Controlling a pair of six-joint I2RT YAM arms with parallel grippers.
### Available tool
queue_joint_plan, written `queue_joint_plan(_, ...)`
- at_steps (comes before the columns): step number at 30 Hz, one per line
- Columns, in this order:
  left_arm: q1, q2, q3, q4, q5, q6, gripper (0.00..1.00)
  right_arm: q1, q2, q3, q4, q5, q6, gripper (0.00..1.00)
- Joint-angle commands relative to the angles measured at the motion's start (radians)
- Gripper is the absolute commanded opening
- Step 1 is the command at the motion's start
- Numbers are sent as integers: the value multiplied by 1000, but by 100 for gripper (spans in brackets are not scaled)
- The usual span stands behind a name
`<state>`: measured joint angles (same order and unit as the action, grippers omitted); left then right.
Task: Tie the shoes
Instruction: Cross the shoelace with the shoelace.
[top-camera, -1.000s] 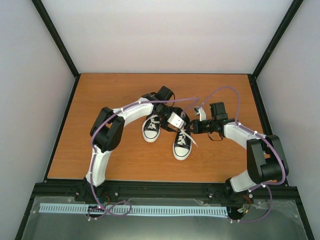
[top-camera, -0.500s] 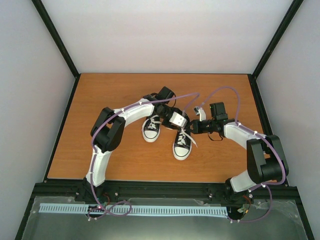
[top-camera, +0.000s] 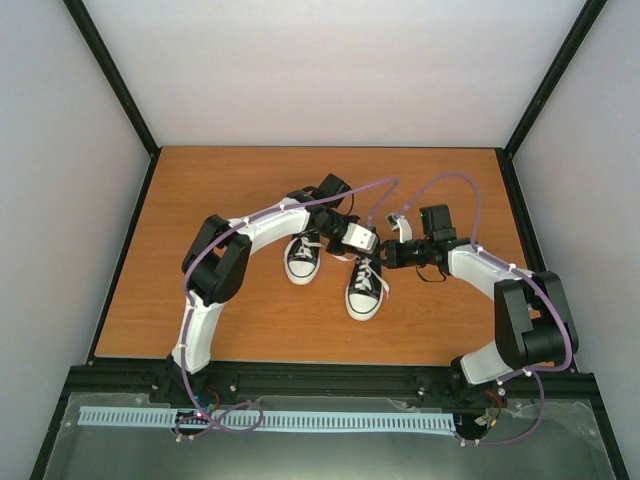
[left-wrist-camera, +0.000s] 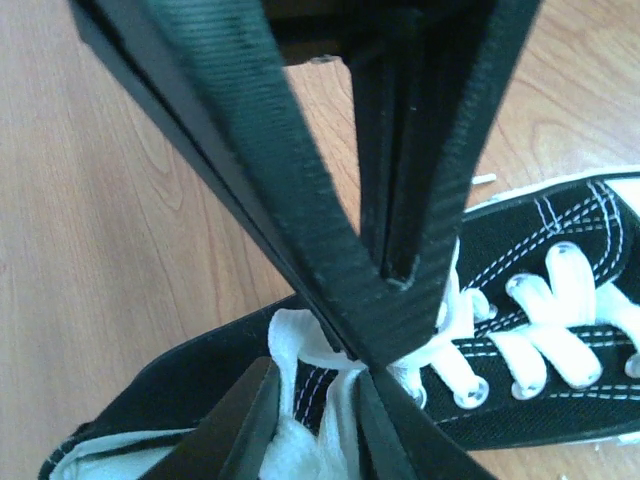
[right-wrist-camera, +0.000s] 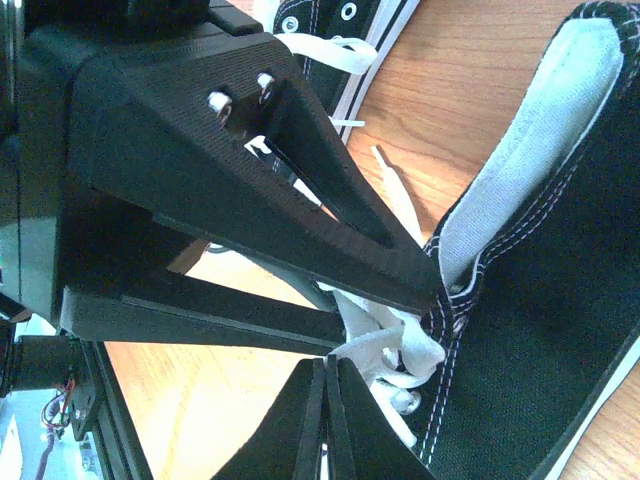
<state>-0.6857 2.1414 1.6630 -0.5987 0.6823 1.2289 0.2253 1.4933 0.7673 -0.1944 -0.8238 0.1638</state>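
Two black shoes with white toe caps lie side by side, one (top-camera: 303, 260) to the left and one (top-camera: 364, 292) to the right, toes toward me. Both grippers meet over the right shoe's (left-wrist-camera: 560, 250) tongue end. My left gripper (left-wrist-camera: 318, 425) stands narrowly open with two strands of a white lace loop (left-wrist-camera: 300, 350) between its fingers (left-wrist-camera: 240, 430). My right gripper (right-wrist-camera: 327, 375) is shut, and the white lace (right-wrist-camera: 390, 345) runs in between its fingertips. Each gripper's black fingers cross the other's view and hide much of the knot area.
The wooden table (top-camera: 220, 200) is ringed by a black frame, with white walls behind and at the sides. The left shoe (right-wrist-camera: 330, 20) lies close beside the right one (right-wrist-camera: 560, 300). A loose lace end (right-wrist-camera: 385, 165) rests on the wood between them.
My left gripper's jaws have narrowed from wide open down around the lace loop, and it has edged toward the right gripper. The right gripper has stayed shut in place.
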Motion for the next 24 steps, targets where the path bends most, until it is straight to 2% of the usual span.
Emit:
queue_joint_plan(1,-8,10,38,25,37,-66,20,5,-29,-11,3,-23,-15,3)
queue_joint_plan(4,-8,10,47,16,34,-89,15,4,-37,-15,0,-17,-18,3)
queue_joint_plan(9,-5,9,63,-14,48,-111,14,3,-37,-19,-5,-12,-20,5)
queue_joint_plan(11,-4,8,63,-9,53,-131,9,3,-37,-18,-2,-14,-18,8)
queue_joint_plan(14,-5,8,51,3,46,-131,4,-1,-48,-11,-8,-15,-18,15)
queue_joint_plan(22,-5,5,23,-10,5,-67,1,-77,-96,-11,-33,-52,-36,32)
queue_joint_plan(24,-5,6,19,-2,-4,-67,1,-81,-83,-20,-20,-46,-29,32)
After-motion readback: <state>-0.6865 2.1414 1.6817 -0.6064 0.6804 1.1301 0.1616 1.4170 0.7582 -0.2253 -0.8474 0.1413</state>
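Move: Above the ankle opening and top eyelets of the right shoe, the two grippers nearly meet. The shoelace runs between the left hand's still-open fingers, about 1 cm below its hand point and 1 cm back; the right shoe's middle is some 5 cm back, 1 cm left and 5 cm down, while the left shoe is roughly 16 cm left, level with the hand, 5 cm lower. For the right hand, shut on the shoelace, the crossing lies about 2 cm left and 1 cm down. Taking over the shoelace, the left hand closes its fingers from about a quarter open to pinched on the strand, rising only slightly with a small wrist turn. The right hand stays nearly still until then, then opens to about a third, lets go of the shoelace and backs away rightward and up, about 2 cm each way. ##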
